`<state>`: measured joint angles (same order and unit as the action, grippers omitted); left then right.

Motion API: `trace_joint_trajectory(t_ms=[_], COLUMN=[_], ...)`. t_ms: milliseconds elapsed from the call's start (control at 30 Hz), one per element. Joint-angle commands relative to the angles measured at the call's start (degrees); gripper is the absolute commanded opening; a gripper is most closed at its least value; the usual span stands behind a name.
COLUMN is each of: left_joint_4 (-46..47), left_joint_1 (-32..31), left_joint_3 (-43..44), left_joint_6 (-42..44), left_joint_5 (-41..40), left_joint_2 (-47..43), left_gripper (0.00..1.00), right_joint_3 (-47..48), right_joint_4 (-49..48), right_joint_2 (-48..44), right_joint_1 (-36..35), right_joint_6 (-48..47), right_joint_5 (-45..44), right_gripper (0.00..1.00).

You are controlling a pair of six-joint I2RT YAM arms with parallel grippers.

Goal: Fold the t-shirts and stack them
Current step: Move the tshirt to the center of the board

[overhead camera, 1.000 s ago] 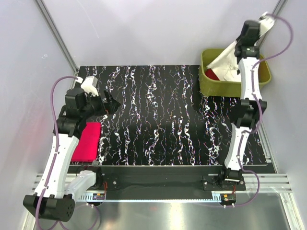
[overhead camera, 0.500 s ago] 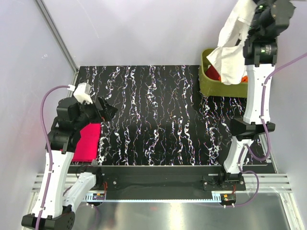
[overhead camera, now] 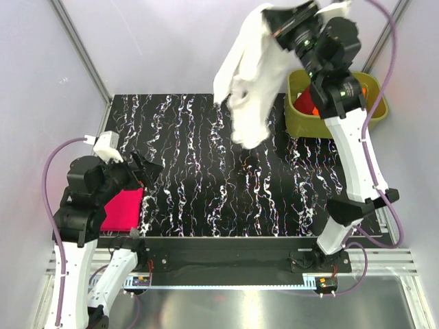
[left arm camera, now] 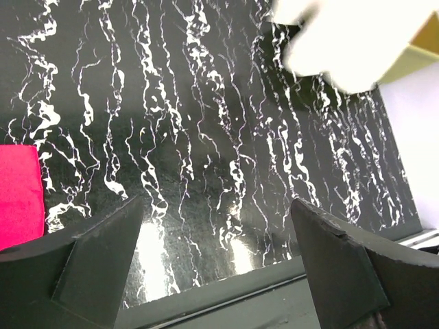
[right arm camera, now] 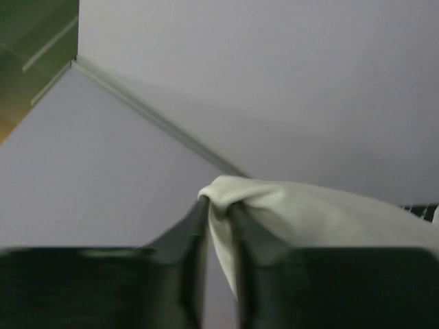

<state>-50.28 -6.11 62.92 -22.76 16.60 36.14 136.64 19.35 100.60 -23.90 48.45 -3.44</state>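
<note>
A white t-shirt (overhead camera: 248, 75) hangs high over the back of the black marbled mat (overhead camera: 226, 185), pinched at its top in my right gripper (overhead camera: 278, 26). In the right wrist view the narrow jaws of the right gripper (right arm camera: 218, 209) hold a fold of the white t-shirt (right arm camera: 315, 212). A folded magenta-pink t-shirt (overhead camera: 123, 209) lies at the mat's left edge. My left gripper (overhead camera: 147, 168) hovers just beyond it, open and empty. The left wrist view shows the left gripper (left arm camera: 218, 200) over bare mat, the pink t-shirt (left arm camera: 17, 192) at the left and the white t-shirt (left arm camera: 343, 38) blurred at top right.
An olive-green tub (overhead camera: 300, 125) stands at the back right corner with orange cloth (overhead camera: 311, 108) inside, partly hidden by the right arm. Grey walls close in the back and sides. A metal rail (overhead camera: 226, 264) runs along the near edge.
The right arm has lifted the white t-shirt out of the tub and swung it left over the mat. The left arm has drawn back toward the near left.
</note>
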Motion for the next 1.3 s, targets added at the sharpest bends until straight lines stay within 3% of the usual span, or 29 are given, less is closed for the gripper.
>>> trace_joint_trajectory(t_ms=[0,67,167,200,300,433,533,633,700,733,833,900,1033,1267], left_joint_4=[-0.51,-0.87,-0.52,0.26,2.63,4.4,6.69,9.67,12.03,13.27,16.79,17.84,20.22,17.86], left_joint_1=[0.31,0.31,0.31,0.31,0.13,-1.79,-7.5,-9.89,-9.19,-8.23,-2.61,0.83,1.71,3.38], left_joint_3=[2.39,1.95,-0.85,-1.65,-3.85,-5.08,-4.03,-3.41,-4.55,-5.08,-6.66,-7.45,-7.46,-5.79], left_joint_6=[-1.93,-2.89,-4.73,-5.09,-6.5,-8.17,-6.6,-5.54,-6.5,-6.5,-7.38,-7.73,-6.68,-6.24], left_joint_5=[-1.04,-1.66,-1.4,-0.79,0.27,-0.34,-3.93,-6.75,-11.05,-10.54,-7.2,-5.35,-7.01,-11.23], left_joint_2=[-0.28,-0.28,-0.02,0.24,3.4,12.53,22.02,32.46,35.74,38.71,43.47,45.15,49.18,57.11], left_gripper=[0.94,0.93,0.89,0.88,0.82,0.75,0.77,0.82,0.83,0.83,0.79,0.76,0.75,0.73], right_joint_3=[-9.58,-16.63,-34.37,-39.03,-57.83,-67.79,-70.89,-71.25,-70.38,-69.59,-65.63,-63.44,-61.05,-59.99], right_joint_4=[9.6,14.55,20.54,20.03,18.1,15.02,12.21,9.31,6.67,6.14,7.27,6.84,5.44,4.74], right_joint_2=[-4.87,-7.07,-12.78,-14.36,-19.55,-21.76,-20.19,-15.63,-12.72,-9.92,-5.08,-2.61,4.69,9.18], right_joint_1=[-1.85,-1.94,-2.2,-2.29,-2.2,-3.08,-4.05,-4.84,-4.93,-4.84,-4.93,-4.93,-5.19,-7.3], right_joint_6=[4.99,2.99,-2.03,-3.26,-5.64,-6.26,-7.13,-7.75,-7.23,-7.66,-9.68,-9.6,-5.75,-6.26], right_joint_5=[14.04,17.49,19.61,19.44,18.65,20.05,21.72,23.82,24.62,24.54,22.17,24.26,31.38,32.09], right_gripper=[0.41,0.59,0.76,0.78,0.74,0.58,0.5,0.5,0.56,0.64,0.7,0.71,0.73,0.73])
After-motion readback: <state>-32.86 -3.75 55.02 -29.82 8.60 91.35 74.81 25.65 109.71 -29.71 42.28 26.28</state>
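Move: The white t-shirt hangs from the right hand, its middle some 20 cm below, 5 cm left and slightly back. The board's center is about 8 cm back, 9 cm left and nearly 60 cm below that hand; the green bin is 10 cm ahead, 30 cm right and 50 cm down. From the left hand the board's center lies roughly 16 cm ahead, 18 cm right and 29 cm below, with the red t-shirt about 17 cm left, level and just as low. The right fingers let go of the white t-shirt, opening wide as the hand plunges about 55 cm towards the board, drawing back and later easing left to the shirt's near right edge, its wrist tipping down and turning counter-clockwise. The left hand, still open but narrowing somewhat, sinks some 26 cm and reaches forward beside the shirt's left edge, tilting down. ##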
